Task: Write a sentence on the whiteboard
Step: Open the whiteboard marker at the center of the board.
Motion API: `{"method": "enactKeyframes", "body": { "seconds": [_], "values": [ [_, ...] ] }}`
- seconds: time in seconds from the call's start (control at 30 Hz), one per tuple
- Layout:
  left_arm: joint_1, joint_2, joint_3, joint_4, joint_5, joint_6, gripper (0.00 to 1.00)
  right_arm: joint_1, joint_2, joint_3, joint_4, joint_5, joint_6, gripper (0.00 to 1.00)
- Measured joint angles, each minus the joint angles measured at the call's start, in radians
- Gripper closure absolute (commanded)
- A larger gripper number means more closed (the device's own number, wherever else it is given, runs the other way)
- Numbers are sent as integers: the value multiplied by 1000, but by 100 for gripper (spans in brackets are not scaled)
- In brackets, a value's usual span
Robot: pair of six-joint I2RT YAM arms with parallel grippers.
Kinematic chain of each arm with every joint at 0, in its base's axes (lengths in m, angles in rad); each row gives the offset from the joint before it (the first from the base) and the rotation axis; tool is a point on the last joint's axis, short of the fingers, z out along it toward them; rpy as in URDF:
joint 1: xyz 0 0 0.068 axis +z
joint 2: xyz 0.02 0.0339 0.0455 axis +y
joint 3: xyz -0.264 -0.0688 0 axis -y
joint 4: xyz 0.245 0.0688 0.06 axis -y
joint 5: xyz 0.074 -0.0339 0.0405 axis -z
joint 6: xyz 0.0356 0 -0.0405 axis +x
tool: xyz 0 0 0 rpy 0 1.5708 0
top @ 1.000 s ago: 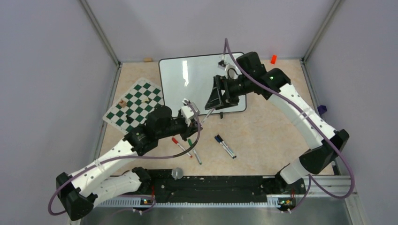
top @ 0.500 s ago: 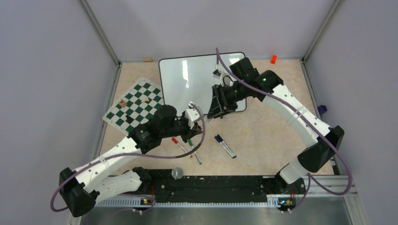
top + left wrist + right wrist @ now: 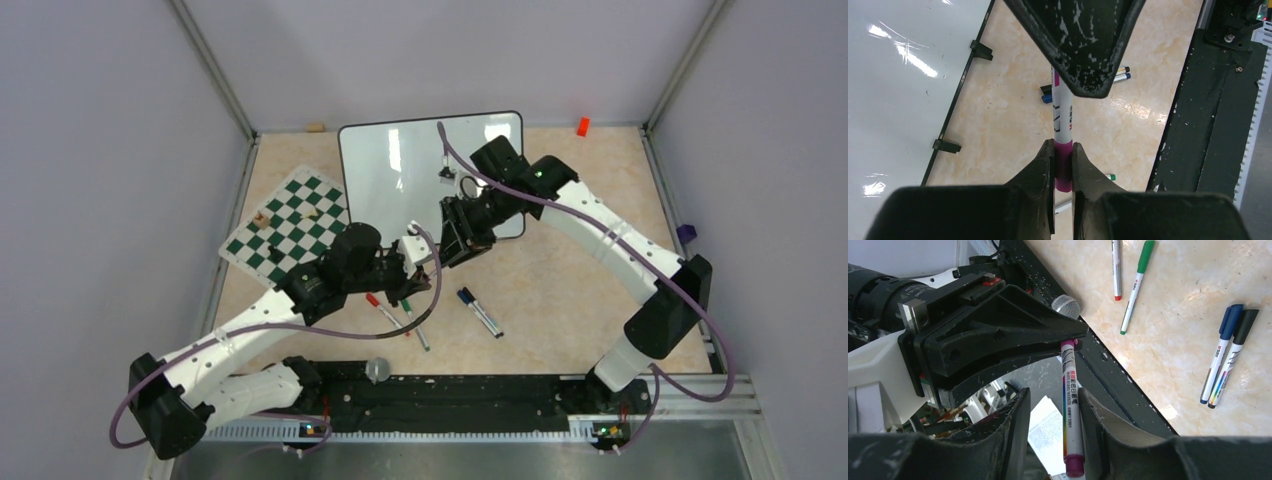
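A white marker with magenta ends (image 3: pixel 1063 115) is held at a slant above the table between both arms. My left gripper (image 3: pixel 1063 147) is shut on one magenta end (image 3: pixel 1063 170). My right gripper (image 3: pixel 1052 395) has its jaws round the marker's barrel (image 3: pixel 1070 400); the barrel lies against one finger (image 3: pixel 1093 415), and a gap shows on the other side. From above, the left gripper (image 3: pixel 420 250) and right gripper (image 3: pixel 452 238) meet just in front of the whiteboard (image 3: pixel 395 170). Its face shows only glare, and the sentence is out of view.
A green-and-white chess mat (image 3: pixel 290 225) lies left of the board. Loose markers lie on the table: red (image 3: pixel 383 305), green (image 3: pixel 405 300), and a blue and black pair (image 3: pixel 480 312). An orange cap (image 3: pixel 582 126) sits far right. A black rail (image 3: pixel 440 390) lines the near edge.
My right arm has swung left and nearer, off the whiteboard, to the marker in my left gripper, and its jaws have narrowed round the barrel. The left gripper has barely moved.
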Motion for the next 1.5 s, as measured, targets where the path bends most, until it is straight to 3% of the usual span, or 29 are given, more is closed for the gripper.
{"method": "enactKeyframes", "body": {
  "seconds": [0.4,0.73,1.17,1.27,1.37,1.5],
  "values": [
    [0,16,17,-2,34,10,100,37,24,-37,25,-1,-3,69],
    [0,16,18,-17,42,28,100,46,30,-45,30,-15,0,60],
    [-2,15,18,-26,41,40,100,47,38,-45,14,-26,-18,66],
    [-2,13,18,-26,42,42,100,47,38,-44,8,-25,-18,75],
    [-3,8,18,-29,43,43,100,47,39,-43,1,-13,-24,100],
    [-3,4,18,-41,40,43,100,46,47,-43,-4,-5,-23,100]
  ]
}}
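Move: The left hand already holds the magenta whiteboard marker by its cap; the marker's middle is about 1 cm ahead of it, 2 cm right and 4 cm up. From the open right hand that middle lies some 1 cm back, 1 cm left and 2 cm below. On the table, roughly 24 cm below the right hand, the blue and black markers lie about 9 cm right and 3 cm back, the green marker 7 cm left and 6 cm back. The right hand sinks about 3 cm, easing back, and closes its fingers on the barrel, left holding the cap. ##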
